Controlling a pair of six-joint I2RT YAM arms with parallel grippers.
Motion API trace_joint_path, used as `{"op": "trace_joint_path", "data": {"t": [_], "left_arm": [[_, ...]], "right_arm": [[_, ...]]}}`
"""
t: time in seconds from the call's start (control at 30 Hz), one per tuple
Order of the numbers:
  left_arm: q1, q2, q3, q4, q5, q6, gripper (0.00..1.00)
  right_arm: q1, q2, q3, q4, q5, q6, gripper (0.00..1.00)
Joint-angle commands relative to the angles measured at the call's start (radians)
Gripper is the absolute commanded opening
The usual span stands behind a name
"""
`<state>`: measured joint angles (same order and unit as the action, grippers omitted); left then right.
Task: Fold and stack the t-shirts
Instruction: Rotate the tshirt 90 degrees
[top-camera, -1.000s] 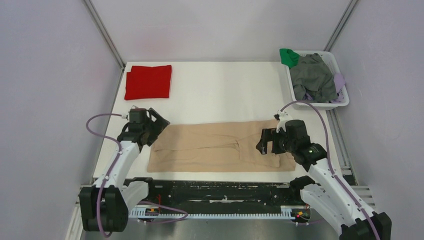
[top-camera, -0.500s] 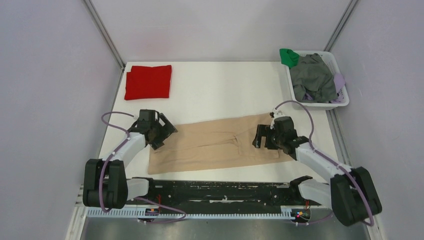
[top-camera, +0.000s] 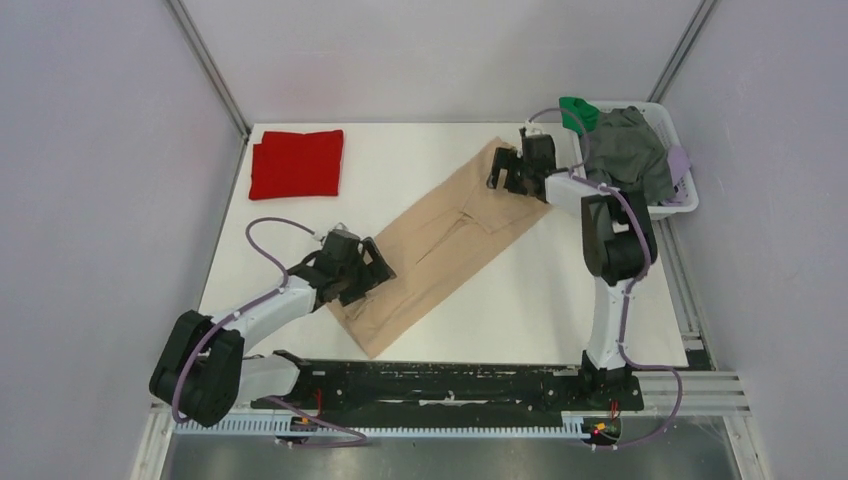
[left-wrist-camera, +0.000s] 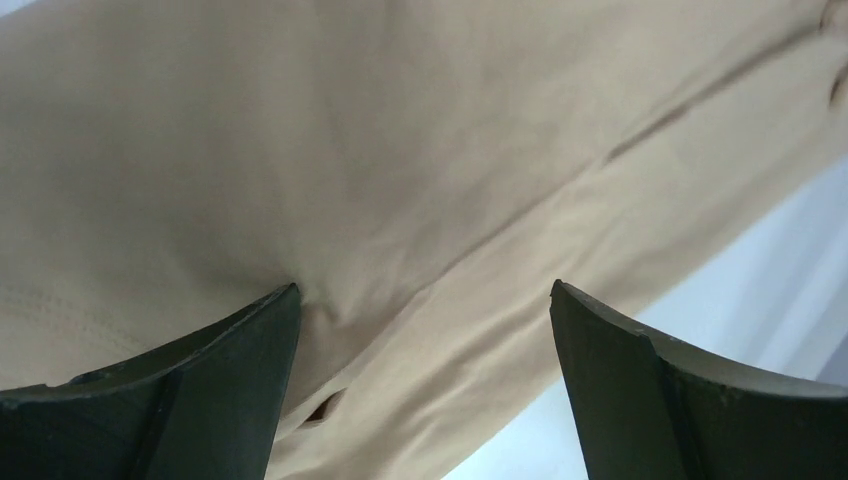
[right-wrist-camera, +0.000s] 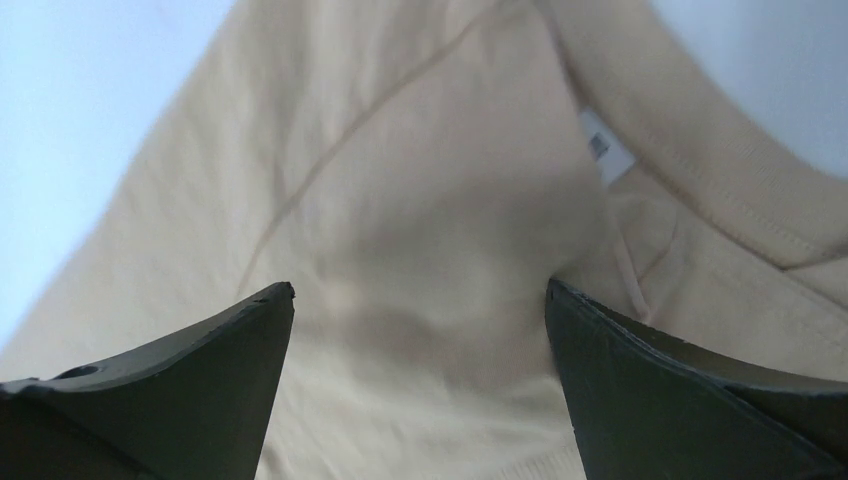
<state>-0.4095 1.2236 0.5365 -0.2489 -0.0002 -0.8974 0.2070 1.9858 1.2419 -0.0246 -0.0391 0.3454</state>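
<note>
The beige t-shirt (top-camera: 440, 235), folded to a long strip, lies slanted across the table from near left to far right. My left gripper (top-camera: 372, 272) rests on its near end, jaws wide apart, both fingertips down on the cloth (left-wrist-camera: 420, 150). My right gripper (top-camera: 503, 170) stands open on the far end by the collar, where the white neck label (right-wrist-camera: 605, 145) shows on the beige cloth (right-wrist-camera: 430, 200). Neither pair of jaws pinches a fold. The red t-shirt (top-camera: 296, 163) lies folded to a rectangle at the far left corner.
A white basket (top-camera: 640, 210) stands at the far right edge with a grey garment (top-camera: 625, 150) and a green one (top-camera: 577, 113) in it, close to my right arm's elbow. Metal frame posts run along both sides of the white table (top-camera: 420, 150).
The beige shirt has swung from lying along the near edge to a diagonal. My right gripper went far and slightly left with the collar end; my left gripper slid right and nearer.
</note>
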Motion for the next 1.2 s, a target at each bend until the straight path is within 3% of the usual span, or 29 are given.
{"op": "trace_joint_path", "data": {"t": [0.0,0.1,0.23,0.4,0.6,0.7,0.9,1.03,1.17], "left_arm": [[-0.148,0.017,-0.041,0.037,0.006,-0.158,1.00],[-0.261,0.043,-0.054,0.105,-0.030,-0.217,1.00],[-0.399,0.145,-0.032,0.190,-0.057,-0.268,1.00],[-0.550,0.268,0.063,0.244,-0.065,-0.283,1.00],[-0.644,0.258,0.116,0.244,-0.061,-0.232,1.00],[-0.720,0.175,0.131,0.256,-0.126,-0.126,1.00],[-0.759,-0.008,0.153,0.056,-0.248,-0.045,1.00],[-0.754,-0.117,0.175,-0.235,-0.391,-0.087,1.00],[-0.718,-0.257,0.116,-0.379,-0.416,-0.147,1.00]], "right_arm": [[-0.001,0.283,0.351,-0.100,-0.141,0.004,0.98],[0.014,0.441,0.518,-0.034,-0.262,0.068,0.98],[0.048,0.679,0.891,-0.025,-0.386,0.162,0.98],[0.114,0.726,0.861,0.297,-0.328,0.286,0.98],[0.135,0.763,1.012,0.305,-0.220,0.225,0.98],[0.128,0.677,0.975,0.307,-0.220,0.161,0.98],[0.127,0.400,0.842,0.193,-0.262,0.001,0.98],[0.126,0.115,0.478,0.150,-0.224,-0.124,0.98],[0.127,-0.192,0.058,0.191,-0.147,-0.138,0.98]]}}
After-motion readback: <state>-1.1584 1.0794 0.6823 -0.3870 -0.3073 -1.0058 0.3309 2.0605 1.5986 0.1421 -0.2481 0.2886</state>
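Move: Both my open hands are down on the folded tan t-shirt, which lies slantwise. From my left hand the shirt's middle is about 9 cm ahead and 17 cm to the right, and the red stack is some 31 cm ahead and 23 cm left. From my right hand the shirt's middle is about 16 cm back and 18 cm left, a centimetre or so lower; the basket stands roughly 35 cm right and 4 cm ahead. I keep turning the t-shirt with fingers open and low on it: my right hand slides its far end about 18 cm forward and as far left, while my left sweeps the near end some 19 cm right and 10 cm back, turning clockwise. Then I lift both off, my right rising and drawing back and somewhat right, my left rising and easing back left. ##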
